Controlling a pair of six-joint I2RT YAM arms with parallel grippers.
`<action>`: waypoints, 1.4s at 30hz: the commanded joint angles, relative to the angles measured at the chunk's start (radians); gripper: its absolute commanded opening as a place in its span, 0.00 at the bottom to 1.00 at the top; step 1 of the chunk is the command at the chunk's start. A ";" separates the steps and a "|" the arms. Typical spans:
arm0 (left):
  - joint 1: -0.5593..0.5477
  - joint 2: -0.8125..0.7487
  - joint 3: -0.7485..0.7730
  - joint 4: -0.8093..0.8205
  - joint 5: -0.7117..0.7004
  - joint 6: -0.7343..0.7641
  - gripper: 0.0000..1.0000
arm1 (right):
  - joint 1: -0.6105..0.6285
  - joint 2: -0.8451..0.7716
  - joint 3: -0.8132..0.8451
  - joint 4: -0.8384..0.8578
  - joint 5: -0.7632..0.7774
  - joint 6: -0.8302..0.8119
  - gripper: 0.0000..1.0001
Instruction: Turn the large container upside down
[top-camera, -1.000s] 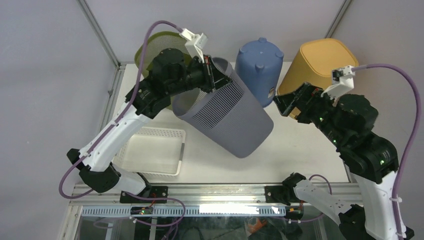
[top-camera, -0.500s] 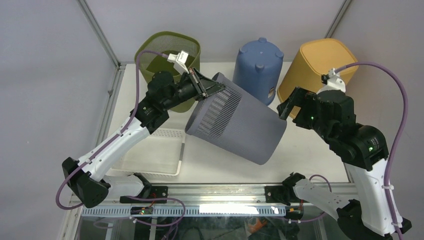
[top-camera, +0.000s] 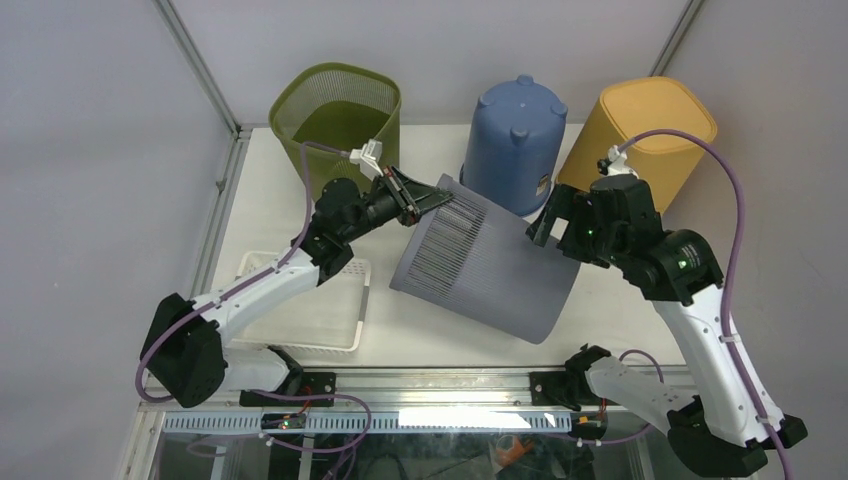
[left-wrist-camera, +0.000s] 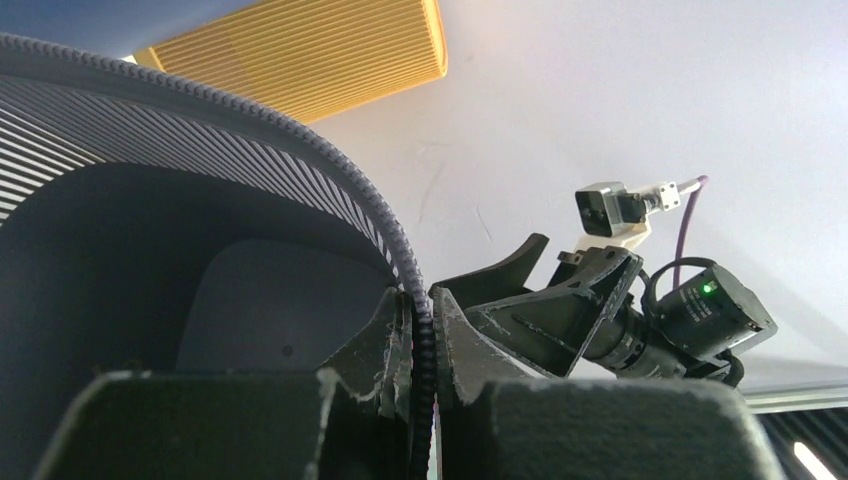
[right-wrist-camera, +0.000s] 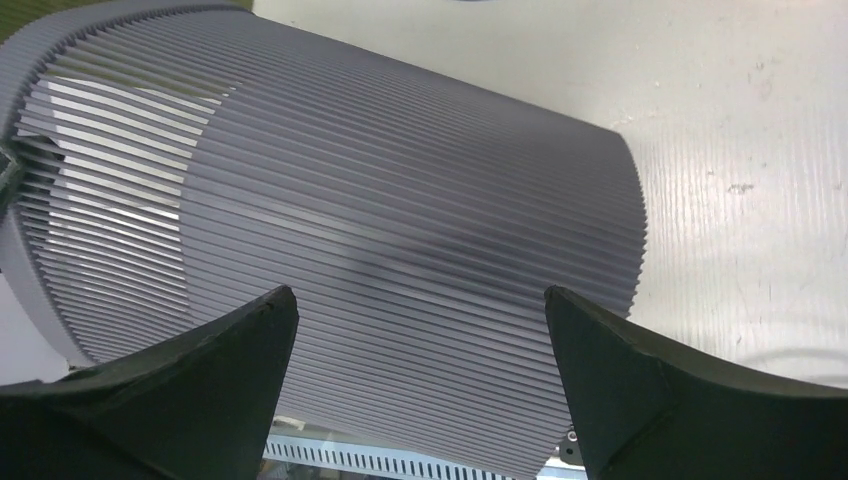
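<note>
The large container (top-camera: 490, 270) is a grey ribbed bin lying tilted on its side, its rim toward the left and its base toward the near right. My left gripper (top-camera: 425, 197) is shut on its upper rim; in the left wrist view the rim (left-wrist-camera: 395, 240) runs between the pinched fingers (left-wrist-camera: 422, 345). My right gripper (top-camera: 548, 222) is open and empty just above the far right side of the bin. In the right wrist view its fingers (right-wrist-camera: 230, 340) straddle the ribbed wall (right-wrist-camera: 400, 230) without touching it.
A green mesh bin (top-camera: 338, 115) stands upright at the back left. A blue bin (top-camera: 518, 135) and a yellow bin (top-camera: 640, 125) stand upside down at the back. A white tray (top-camera: 300, 310) lies near left. The table's metal front rail (top-camera: 420, 380) runs along the near edge.
The left gripper has lowered and swung the grey bin, its rim going down. The right arm has lowered, its open gripper now over the bin's far side.
</note>
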 joint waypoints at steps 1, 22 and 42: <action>-0.001 0.039 -0.070 0.388 0.029 -0.193 0.00 | -0.031 0.000 -0.021 0.029 -0.015 0.056 0.99; -0.010 0.145 0.235 -0.366 -0.126 0.372 0.99 | -0.038 -0.225 -0.269 -0.014 0.019 0.218 0.99; -0.099 0.113 0.624 -1.048 -0.453 0.821 0.96 | -0.039 -0.357 -0.518 0.226 -0.096 0.320 0.96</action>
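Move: The left hand still pinches the grey large container by its far upper rim, the container's middle some 11 cm right, 8 cm back and 13 cm below. From that hand the blue container stands about 27 cm ahead and 17 cm right, the green one 24 cm ahead and 22 cm left. The open right hand has the grey middle level fore-and-aft, 13 cm left and 11 cm below; its base end is about 6 cm back, straight behind and 14 cm lower. Down goes the left hand with the large container's rim, about 7 cm; its fingers open wide and let go, then it climbs back off the rim, rolling some 45 degrees, left side up. The open right hand sinks about 10 cm and draws back 4, swinging out to the right and returning, to the container's base end. ##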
